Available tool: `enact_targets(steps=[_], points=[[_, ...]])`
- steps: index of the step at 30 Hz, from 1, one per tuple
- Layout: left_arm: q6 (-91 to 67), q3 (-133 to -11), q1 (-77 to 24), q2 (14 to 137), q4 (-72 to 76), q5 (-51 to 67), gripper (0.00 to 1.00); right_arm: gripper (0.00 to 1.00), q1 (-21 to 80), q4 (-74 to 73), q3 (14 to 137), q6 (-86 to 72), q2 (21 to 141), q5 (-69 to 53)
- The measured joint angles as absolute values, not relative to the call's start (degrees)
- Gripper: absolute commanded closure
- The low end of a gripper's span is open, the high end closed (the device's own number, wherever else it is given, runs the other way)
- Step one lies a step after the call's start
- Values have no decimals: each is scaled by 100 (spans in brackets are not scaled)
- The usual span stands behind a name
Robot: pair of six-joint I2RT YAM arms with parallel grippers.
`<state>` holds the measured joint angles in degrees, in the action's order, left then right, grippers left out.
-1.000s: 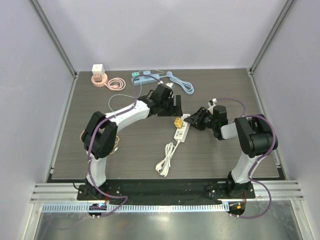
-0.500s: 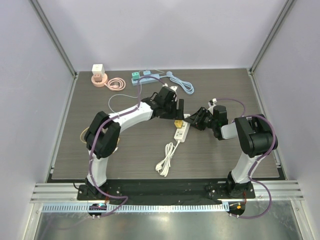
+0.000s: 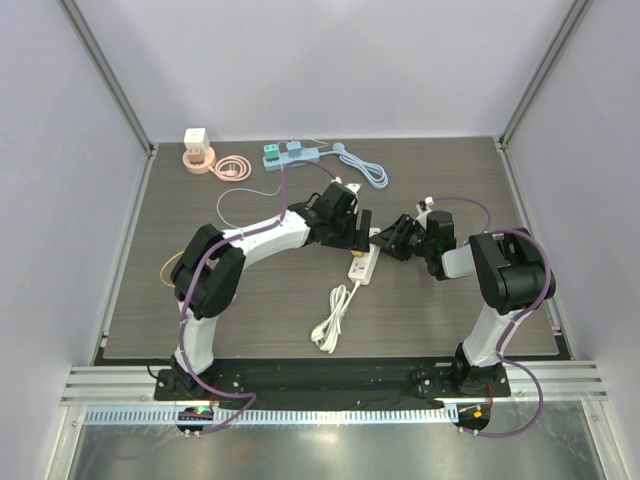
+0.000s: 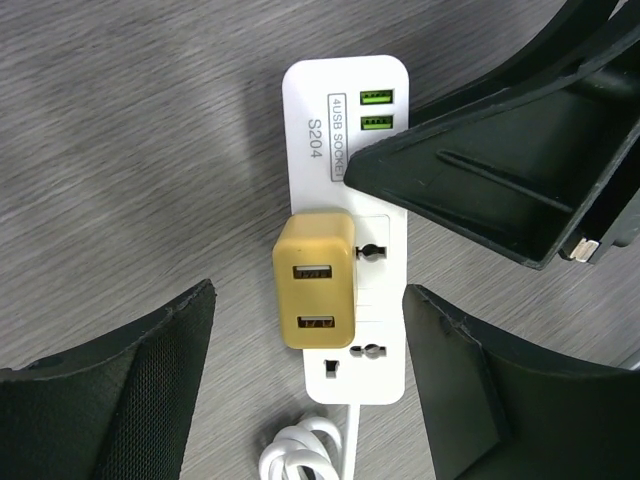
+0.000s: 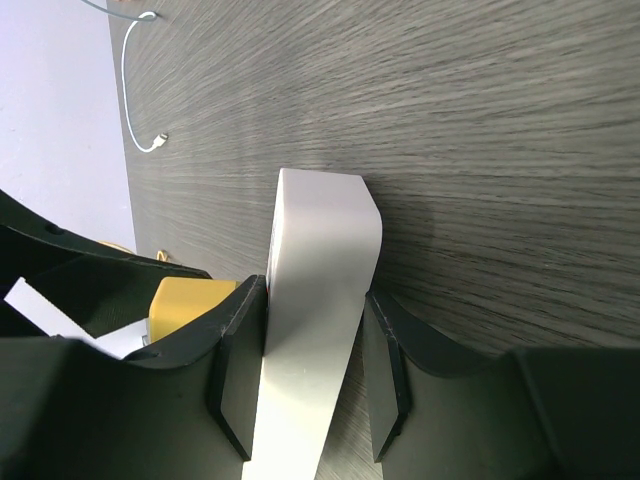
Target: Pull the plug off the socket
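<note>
A white power strip (image 3: 362,266) lies mid-table. A yellow USB plug (image 4: 315,292) sits in its socket; in the top view my left gripper hides it. My left gripper (image 3: 352,233) hovers over the plug, open, its fingers (image 4: 150,400) apart on either side of the plug and strip (image 4: 365,375), touching neither. My right gripper (image 3: 393,241) is shut on the strip's far end (image 5: 320,260), one pad on its top face, one on its underside. One right finger (image 4: 480,170) crosses the strip's USB end in the left wrist view. The plug (image 5: 185,300) shows just behind the right gripper (image 5: 315,300).
The strip's coiled white cord (image 3: 331,322) trails toward the near edge. At the back stand a white cube charger (image 3: 196,140), a pink cable coil (image 3: 231,167), a teal power strip (image 3: 289,152) and a light blue cable (image 3: 363,167). A thin white wire (image 3: 232,197) lies left.
My left gripper has moved a little toward the near edge until it is over the yellow plug, which it now covers in the top view. The right arm and the strip have not moved.
</note>
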<state>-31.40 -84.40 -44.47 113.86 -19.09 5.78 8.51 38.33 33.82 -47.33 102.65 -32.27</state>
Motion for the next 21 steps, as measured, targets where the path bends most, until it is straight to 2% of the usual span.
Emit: enact_targets(steps=[8, 11, 12, 16, 20, 21], points=[[-3085, -8418, -4464, 11395, -1911, 602, 29, 99, 849, 3833, 3382, -4733, 10265, -3225], [-3072, -8418, -4469, 11419, -1909, 611, 39, 99, 849, 3833, 3382, -4733, 10265, -3225], [-3074, -8418, -4473, 11434, -1909, 613, 46, 99, 849, 3833, 3382, -4733, 10265, -3225], [-3055, -8418, -4488, 11515, -1911, 646, 56, 99, 840, 3833, 3382, -4733, 10267, -3225], [-3089, -8436, -4495, 11544, -1898, 760, 72, 99, 840, 3850, 3382, -4733, 10278, -3229], [-3103, -8449, -4501, 11546, -1903, 768, 83, 99, 840, 3850, 3382, -4731, 10278, -3227]])
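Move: The yellow plug sits just under the left gripper's open fingers, about 2 cm below and 1 cm back, level with them sideways. The white socket strip under the plug has its middle some 4 cm back, 2 cm to the right and 4 cm below the left hand; the cord bundle lies roughly 16 cm back, 6 cm left and 5 cm below. From the right gripper, already holding the strip's USB end, the plug is about 4 cm left, 2 cm back and 2 cm up. Ease the left gripper down about 1.5 cm and back about 1 cm, with a slight shift right, so its open fingers straddle the yellow plug, and close them from wide to roughly a third open until both pads pinch the plug's sides. Hold the wrist almost unturned. Keep the right gripper still, clamped on the strip's USB end. ##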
